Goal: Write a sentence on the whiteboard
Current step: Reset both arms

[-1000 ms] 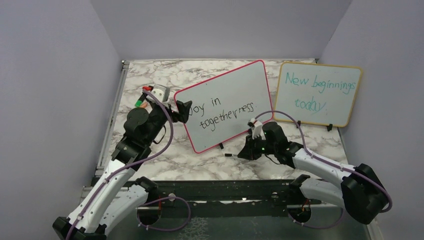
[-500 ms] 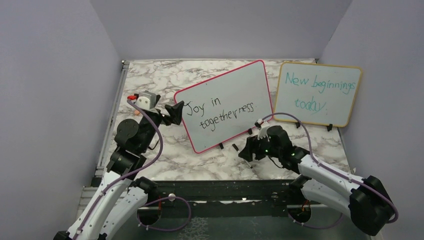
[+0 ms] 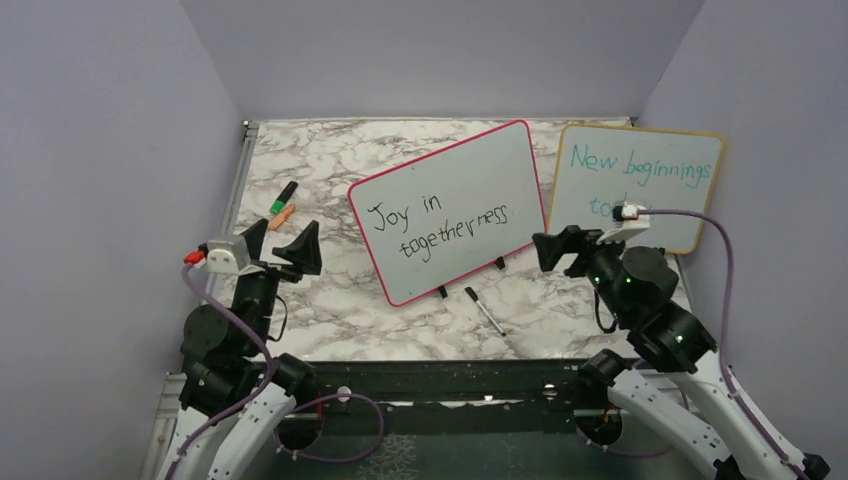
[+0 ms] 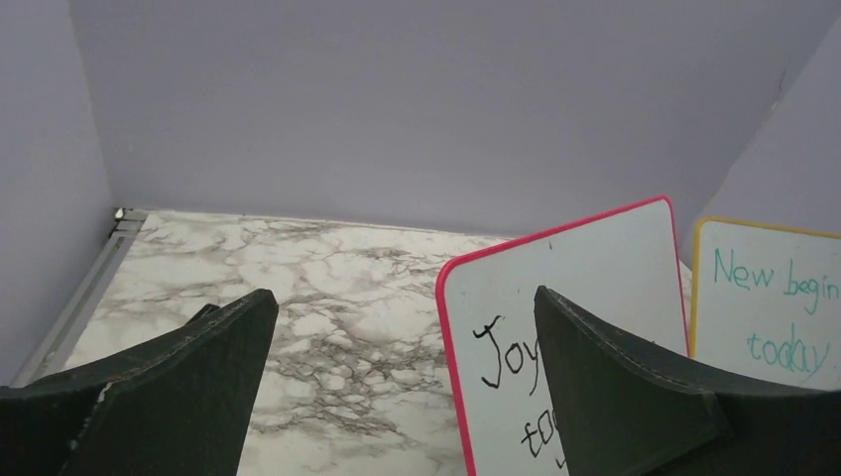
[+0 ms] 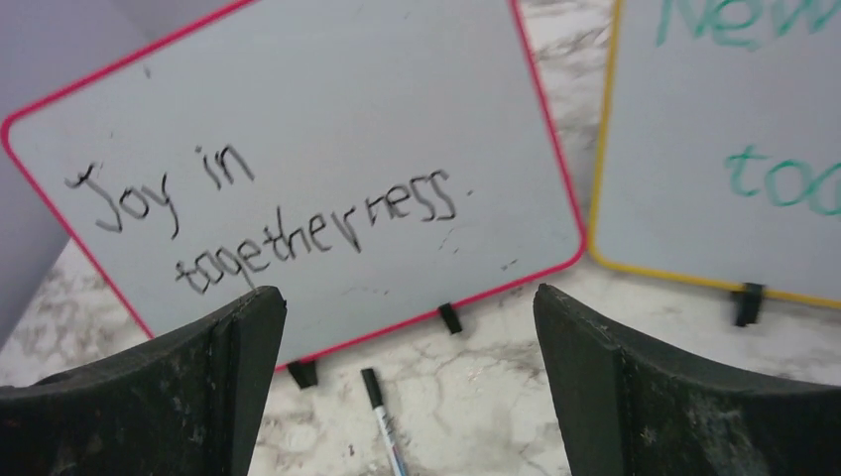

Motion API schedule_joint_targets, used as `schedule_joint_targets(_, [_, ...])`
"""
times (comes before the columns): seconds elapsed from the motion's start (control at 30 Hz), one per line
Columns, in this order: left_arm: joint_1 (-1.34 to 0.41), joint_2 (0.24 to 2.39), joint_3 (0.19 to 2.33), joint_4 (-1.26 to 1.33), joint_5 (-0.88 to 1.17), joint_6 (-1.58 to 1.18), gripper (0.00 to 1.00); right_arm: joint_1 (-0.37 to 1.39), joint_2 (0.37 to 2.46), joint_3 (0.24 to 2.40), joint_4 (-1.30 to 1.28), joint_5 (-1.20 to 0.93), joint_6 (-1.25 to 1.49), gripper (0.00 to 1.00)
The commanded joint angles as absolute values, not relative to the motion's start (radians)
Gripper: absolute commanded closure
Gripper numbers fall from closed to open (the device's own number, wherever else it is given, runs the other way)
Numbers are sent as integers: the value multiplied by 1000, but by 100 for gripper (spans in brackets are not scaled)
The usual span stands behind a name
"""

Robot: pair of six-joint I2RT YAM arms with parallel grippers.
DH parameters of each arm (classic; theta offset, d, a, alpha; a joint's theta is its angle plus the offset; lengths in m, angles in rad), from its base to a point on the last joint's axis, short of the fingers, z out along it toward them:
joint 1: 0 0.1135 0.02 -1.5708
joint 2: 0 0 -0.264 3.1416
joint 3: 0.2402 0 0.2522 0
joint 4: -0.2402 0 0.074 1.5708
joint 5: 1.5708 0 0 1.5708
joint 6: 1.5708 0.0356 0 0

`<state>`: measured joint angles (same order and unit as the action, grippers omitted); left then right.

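The red-framed whiteboard (image 3: 447, 175) stands tilted on small black feet at mid-table. On it is the sentence (image 3: 440, 225) "Joy in togetherness", in black handwriting over two lines. A capped black marker (image 3: 484, 310) lies on the marble just in front of the board. My left gripper (image 3: 280, 245) is open and empty, left of the board and apart from it. My right gripper (image 3: 553, 250) is open and empty by the board's right lower corner. In the right wrist view the whiteboard (image 5: 327, 99), the sentence (image 5: 278, 213) and the marker (image 5: 382, 416) lie beyond my open right gripper (image 5: 407, 292). In the left wrist view the whiteboard (image 4: 595, 268) stands beyond my open left gripper (image 4: 402, 296).
A yellow-framed board (image 3: 650, 215) with teal writing stands at the back right, partly behind my right wrist. A green marker (image 3: 283, 197) and an orange one (image 3: 282, 217) lie on the marble left of the whiteboard. Lilac walls close in on three sides.
My right gripper opened and let go of the black marker, which now lies on the table. Both arms drew back from the whiteboard, the right one to the right, the left toward the near edge.
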<state>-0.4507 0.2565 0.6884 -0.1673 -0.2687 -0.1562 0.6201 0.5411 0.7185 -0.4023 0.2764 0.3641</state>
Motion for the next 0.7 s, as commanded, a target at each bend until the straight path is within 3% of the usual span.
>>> schedule_joint_targets(0.0, [-443,150,661,-269,-403,-182,1,618,479,829,-586,571,297,0])
schedule_joint_targets(0.23, [-443,8,629,-311,-472,-229,1,620,327,860,-653,765,255,0])
schedule_joint_targets(0.43, [-443,3,611,-307,-474,-227,1,621,150,769,-559,762,201,0])
schedule_joint_targets(0.67, [-439,3,598,-292,-459,-211,1,619,102,743,-555,781,213,0])
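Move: The marker lies loose on the table about 9 cm left of the right hand, 5 cm back and some 23 cm below. From that same hand the written-on whiteboard's middle is roughly 15 cm ahead and 18 cm left, the yellow-framed board's about 20 cm ahead and 22 cm right, both some 16 cm lower. From the left hand the marker is about 39 cm right, 3 cm back and 33 cm down. Swing the empty right gripper about 14 cm to the right, away from the marker, rising early and drawing back some 5 cm, while turning it clockwise about 25 degrees and tipping the fingers up. Ease the left gripper a few centimetres left, back and slightly down with a small counter-clockwise turn. Keep both open and touching nothing. ##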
